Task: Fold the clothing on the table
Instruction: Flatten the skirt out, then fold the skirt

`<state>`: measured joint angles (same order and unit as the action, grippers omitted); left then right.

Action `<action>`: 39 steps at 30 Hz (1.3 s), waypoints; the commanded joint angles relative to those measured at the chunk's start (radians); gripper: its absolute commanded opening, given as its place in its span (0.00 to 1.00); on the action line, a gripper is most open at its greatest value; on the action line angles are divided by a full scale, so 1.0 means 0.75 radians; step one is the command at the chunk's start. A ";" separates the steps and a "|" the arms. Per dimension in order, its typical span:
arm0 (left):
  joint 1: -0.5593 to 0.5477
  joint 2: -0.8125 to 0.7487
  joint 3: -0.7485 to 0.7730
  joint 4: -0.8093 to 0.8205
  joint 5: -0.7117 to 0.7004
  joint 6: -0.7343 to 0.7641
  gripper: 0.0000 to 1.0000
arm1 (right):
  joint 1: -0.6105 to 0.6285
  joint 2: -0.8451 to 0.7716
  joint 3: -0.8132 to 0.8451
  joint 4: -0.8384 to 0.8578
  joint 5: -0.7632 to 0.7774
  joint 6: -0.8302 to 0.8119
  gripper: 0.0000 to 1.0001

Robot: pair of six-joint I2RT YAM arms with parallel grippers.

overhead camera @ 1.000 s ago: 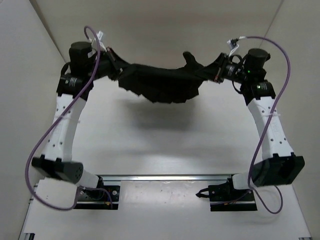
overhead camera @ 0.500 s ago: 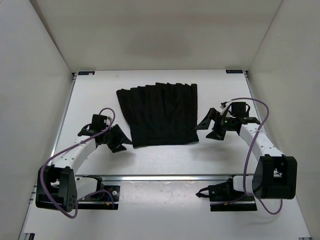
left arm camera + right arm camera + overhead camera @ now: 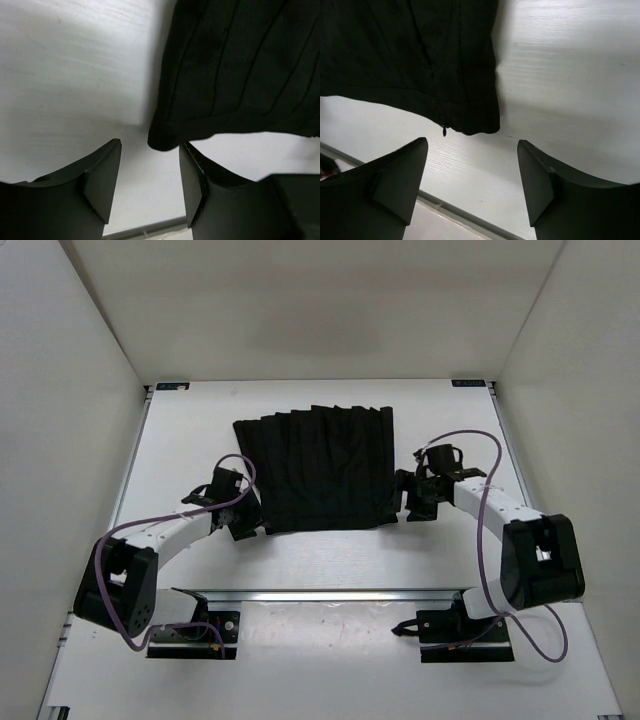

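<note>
The clothing (image 3: 318,468), a black pleated skirt, lies spread flat on the white table (image 3: 320,560). My left gripper (image 3: 246,523) sits low beside the skirt's near left corner, open. In the left wrist view that corner (image 3: 164,140) lies just beyond the tip of the right finger (image 3: 197,185), with bare table between the jaws of the left gripper (image 3: 150,180). My right gripper (image 3: 405,504) is at the near right corner, open. The right wrist view shows the corner (image 3: 479,125) and a small zipper pull (image 3: 444,131) ahead of the right gripper (image 3: 472,175), whose jaws are wide apart.
A metal rail (image 3: 330,593) runs along the near side of the table, in front of both arm bases. Pale grey walls (image 3: 70,440) close in the left, right and far sides. Purple cables (image 3: 485,540) loop off both arms.
One second ago both grippers held the skirt stretched in the air. It now lies flat, both jaws have opened, and the grippers have closed in on its near corners.
</note>
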<state>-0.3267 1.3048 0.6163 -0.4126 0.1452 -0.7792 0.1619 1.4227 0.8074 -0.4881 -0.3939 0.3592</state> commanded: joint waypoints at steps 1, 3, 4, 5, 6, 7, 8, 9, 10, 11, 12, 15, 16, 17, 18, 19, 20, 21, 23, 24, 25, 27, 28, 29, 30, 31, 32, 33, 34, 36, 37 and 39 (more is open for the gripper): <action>-0.010 0.037 0.019 0.096 -0.091 -0.037 0.61 | 0.091 0.048 0.067 0.058 0.143 -0.043 0.69; -0.024 0.070 0.029 0.104 -0.097 -0.041 0.61 | 0.142 0.091 0.079 0.064 0.177 -0.061 0.67; -0.033 0.084 0.039 0.104 -0.097 -0.043 0.61 | 0.144 0.126 0.089 0.064 0.200 -0.066 0.65; -0.037 0.097 0.045 0.108 -0.097 -0.043 0.60 | 0.166 0.144 0.101 0.062 0.228 -0.072 0.66; -0.045 0.099 0.046 0.106 -0.097 -0.045 0.60 | 0.201 0.146 0.116 0.031 0.293 -0.068 0.64; -0.047 0.103 0.037 0.104 -0.095 -0.043 0.61 | 0.252 0.156 0.152 -0.011 0.349 -0.066 0.63; -0.053 0.099 0.041 0.112 -0.097 -0.051 0.61 | 0.271 0.142 0.177 -0.050 0.444 -0.062 0.62; -0.055 0.103 0.037 0.108 -0.089 -0.053 0.61 | 0.315 0.134 0.181 -0.057 0.522 -0.045 0.61; -0.057 0.097 0.031 0.122 -0.085 -0.057 0.60 | 0.352 0.110 0.183 -0.055 0.553 -0.039 0.61; -0.049 0.099 0.023 0.125 -0.085 -0.061 0.60 | 0.367 0.099 0.183 -0.043 0.582 -0.037 0.59; -0.049 0.095 0.009 0.129 -0.067 -0.061 0.60 | 0.393 0.097 0.183 -0.039 0.591 -0.021 0.58; -0.045 0.103 0.011 0.129 -0.065 -0.066 0.60 | 0.392 0.140 0.202 -0.022 0.595 -0.029 0.55; -0.047 0.101 0.011 0.127 -0.051 -0.066 0.60 | 0.416 0.148 0.212 -0.030 0.611 -0.029 0.52; -0.043 0.095 0.007 0.123 -0.060 -0.064 0.60 | 0.420 0.167 0.222 -0.026 0.615 -0.035 0.48; -0.041 0.095 0.005 0.127 -0.061 -0.062 0.60 | 0.432 0.177 0.222 -0.030 0.629 -0.029 0.46; -0.037 0.089 0.001 0.125 -0.059 -0.066 0.60 | 0.447 0.189 0.240 -0.032 0.652 -0.031 0.46; -0.025 0.077 -0.010 0.123 -0.050 -0.062 0.60 | 0.467 0.195 0.263 -0.047 0.676 -0.019 0.45; -0.031 0.074 -0.016 0.125 -0.052 -0.057 0.59 | 0.487 0.201 0.271 -0.057 0.749 -0.011 0.45; -0.018 0.070 -0.010 0.129 -0.042 -0.057 0.60 | 0.516 0.181 0.273 -0.051 0.803 0.014 0.47; -0.018 0.070 -0.020 0.133 -0.042 -0.057 0.60 | 0.510 0.163 0.271 -0.039 0.775 0.012 0.48; -0.014 0.068 -0.022 0.141 -0.030 -0.059 0.60 | 0.496 0.169 0.265 -0.022 0.734 0.022 0.48; -0.002 0.066 -0.040 0.149 -0.026 -0.064 0.60 | 0.494 0.187 0.261 -0.010 0.693 0.026 0.47; -0.006 0.064 -0.044 0.147 -0.020 -0.059 0.59 | 0.500 0.195 0.261 -0.006 0.693 0.030 0.46; -0.008 0.074 -0.038 0.149 -0.020 -0.059 0.60 | 0.502 0.220 0.261 -0.010 0.681 0.030 0.46; -0.008 0.076 -0.034 0.149 -0.022 -0.061 0.60 | 0.508 0.240 0.261 -0.010 0.679 0.041 0.46; 0.004 0.072 -0.044 0.155 -0.018 -0.064 0.59 | 0.516 0.267 0.265 -0.008 0.666 0.035 0.46; -0.002 0.070 -0.036 0.153 -0.010 -0.062 0.60 | 0.520 0.281 0.265 -0.004 0.662 0.034 0.46; 0.000 0.074 -0.038 0.159 -0.011 -0.061 0.60 | 0.537 0.306 0.273 -0.008 0.672 0.039 0.45; 0.000 0.072 -0.038 0.153 -0.014 -0.064 0.60 | 0.539 0.320 0.279 -0.010 0.683 0.043 0.46; 0.010 0.066 -0.049 0.163 0.003 -0.061 0.60 | 0.579 0.343 0.296 -0.036 0.742 0.063 0.46; 0.006 0.064 -0.061 0.166 0.003 -0.066 0.60 | 0.590 0.347 0.306 -0.061 0.797 0.083 0.46; 0.012 0.062 -0.063 0.168 0.007 -0.057 0.59 | 0.633 0.337 0.316 -0.077 0.891 0.108 0.47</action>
<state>-0.3225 1.3716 0.5945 -0.2832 0.1452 -0.8299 0.5953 1.6791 1.0103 -0.5308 0.1699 0.3977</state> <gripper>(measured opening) 0.594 0.465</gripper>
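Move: The skirt lies spread with its pleated end away from the arms. Its near right corner is some 3 cm to the right hand's left, about level front to back and 5 cm below; the zip pull is roughly 3 cm left of that corner along the near hem, and the far right corner about 27 cm beyond it. From the left hand, the skirt's near left corner lies about 2 cm right and 2 cm below. The right hand goes about 5 cm left and dips, lifts a little, then sinks again to end some 4 cm lower, coming in over the near right corner onto the near hem by the zip; on the way it rolls nearly 30 degrees, left side down, and its fingers narrow from well open to about half open, ending with their tips on the cloth. The left hand settles about 1.5 cm forward and 1 cm down at the near left corner, then holds there, fingers still a bit over half open, with the corner between the tips and the right-hand finger at the hem. ##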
